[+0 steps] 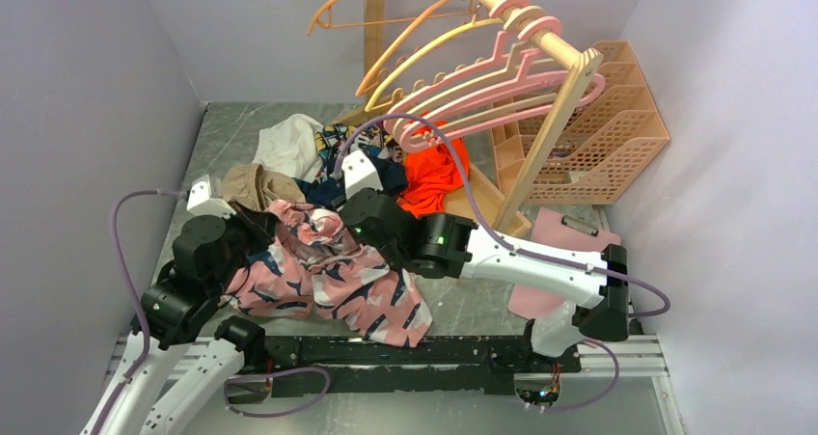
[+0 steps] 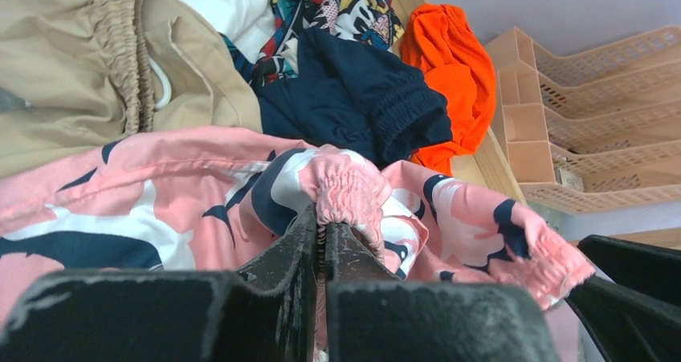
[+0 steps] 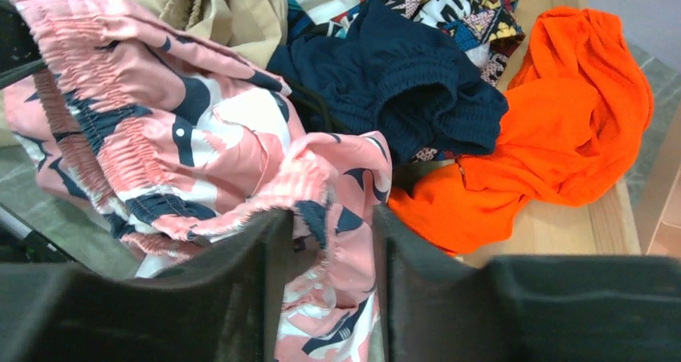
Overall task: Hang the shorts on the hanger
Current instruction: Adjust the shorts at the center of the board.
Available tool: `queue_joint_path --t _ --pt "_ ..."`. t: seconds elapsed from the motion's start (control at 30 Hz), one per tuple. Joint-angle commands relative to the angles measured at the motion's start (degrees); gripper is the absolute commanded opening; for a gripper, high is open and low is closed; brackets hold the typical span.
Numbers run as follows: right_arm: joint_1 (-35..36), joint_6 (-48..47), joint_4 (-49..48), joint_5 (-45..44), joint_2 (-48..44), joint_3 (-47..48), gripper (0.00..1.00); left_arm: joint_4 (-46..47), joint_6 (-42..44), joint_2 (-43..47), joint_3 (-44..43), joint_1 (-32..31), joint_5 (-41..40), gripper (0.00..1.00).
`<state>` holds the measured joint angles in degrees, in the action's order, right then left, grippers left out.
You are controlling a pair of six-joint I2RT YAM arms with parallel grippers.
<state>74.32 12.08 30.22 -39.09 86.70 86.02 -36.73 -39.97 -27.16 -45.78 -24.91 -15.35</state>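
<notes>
The pink whale-print shorts hang bunched in the air between my two arms. My left gripper is shut on their gathered waistband; in the top view it sits at the shorts' left edge, partly hidden by fabric. My right gripper is open, its jaws astride a fold of the shorts with cloth between them; in the top view it is low over the shorts' far edge. The pink hanger hangs among others on the wooden rail at the back.
A pile of clothes lies behind the shorts: tan garment, white cloth, comic-print fabric, dark navy garment, orange-red garment. Orange and yellow hangers share the wooden rack. A peach basket stands at the right.
</notes>
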Motion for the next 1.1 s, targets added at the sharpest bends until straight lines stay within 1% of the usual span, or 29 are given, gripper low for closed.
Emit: queue_joint_path --t 0.0,0.03,0.1,0.23,0.3,0.37,0.43,0.53,0.77,0.9,0.97,1.07 --pt "-0.1 5.0 2.0 3.3 -3.2 0.0 0.51 -1.4 -7.1 3.1 1.9 0.1 -3.9 0.07" --pt "-0.1 6.1 2.2 4.2 -4.0 -0.6 0.53 -1.3 -8.2 4.1 2.5 0.1 -4.5 0.07" --pt "-0.1 8.1 2.4 6.5 -5.9 -2.0 0.56 -1.2 -9.8 6.0 3.3 0.1 -5.7 0.07" --pt "0.9 9.3 -0.6 15.2 -10.7 -7.6 0.56 -1.9 -11.1 7.4 3.5 0.1 -7.5 0.07" --pt "2.1 10.8 -2.2 16.4 -12.3 -10.7 0.56 -2.9 -11.5 6.8 3.1 0.1 -8.1 0.07" --pt "2.7 12.6 -2.2 15.5 -12.8 -12.6 0.57 -3.7 -11.8 6.0 2.7 0.2 -8.4 0.07" --pt "3.0 15.0 -1.6 13.5 -12.8 -14.1 0.60 -3.7 -12.1 5.4 2.7 0.1 -8.2 0.07" --pt "3.8 17.4 -1.9 12.3 -13.1 -16.3 0.68 -3.3 -12.2 4.5 2.6 0.2 -8.0 0.07" --pt "12.8 17.0 2.3 6.2 -10.3 -15.9 0.77 -3.7 -12.1 3.3 1.9 0.1 -9.4 0.07" --pt "15.9 16.8 1.9 6.6 -8.6 -17.0 0.91 -3.3 -12.0 2.6 1.9 0.1 -9.7 0.07" --pt "16.3 18.2 1.5 5.9 -7.5 -18.3 0.92 -3.0 -12.2 2.4 2.1 0.1 -9.4 0.07" --pt "16.2 20.9 1.0 2.5 -4.7 -19.6 0.92 -2.8 -12.3 2.3 2.5 0.1 -8.9 0.07"
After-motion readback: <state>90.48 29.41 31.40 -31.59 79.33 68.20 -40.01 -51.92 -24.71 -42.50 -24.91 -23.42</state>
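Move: The pink shorts hang and lie bunched, their middle about 4 cm back, 4 cm left and 13 cm below the right hand, the waistband's right end just between its parting fingers. From that hand the navy shorts lie about 20 cm ahead and 1 cm right, the orange garment 20 cm ahead and 15 cm right, both some 20 cm lower. From the left hand, which pinches the waistband, the pink shorts' middle is 4 cm back, 11 cm right and 10 cm below. Back towards its base by about 14 cm, then also down some 9 cm, the right hand leaves the waistband and swings over the pink shorts' near part, fingers opening wide and tipping down about 15 degrees while turning slightly counter-clockwise. The left hand keeps its pinch on the waistband, shifting a couple of centimetres left and down and turning counter-clockwise. ##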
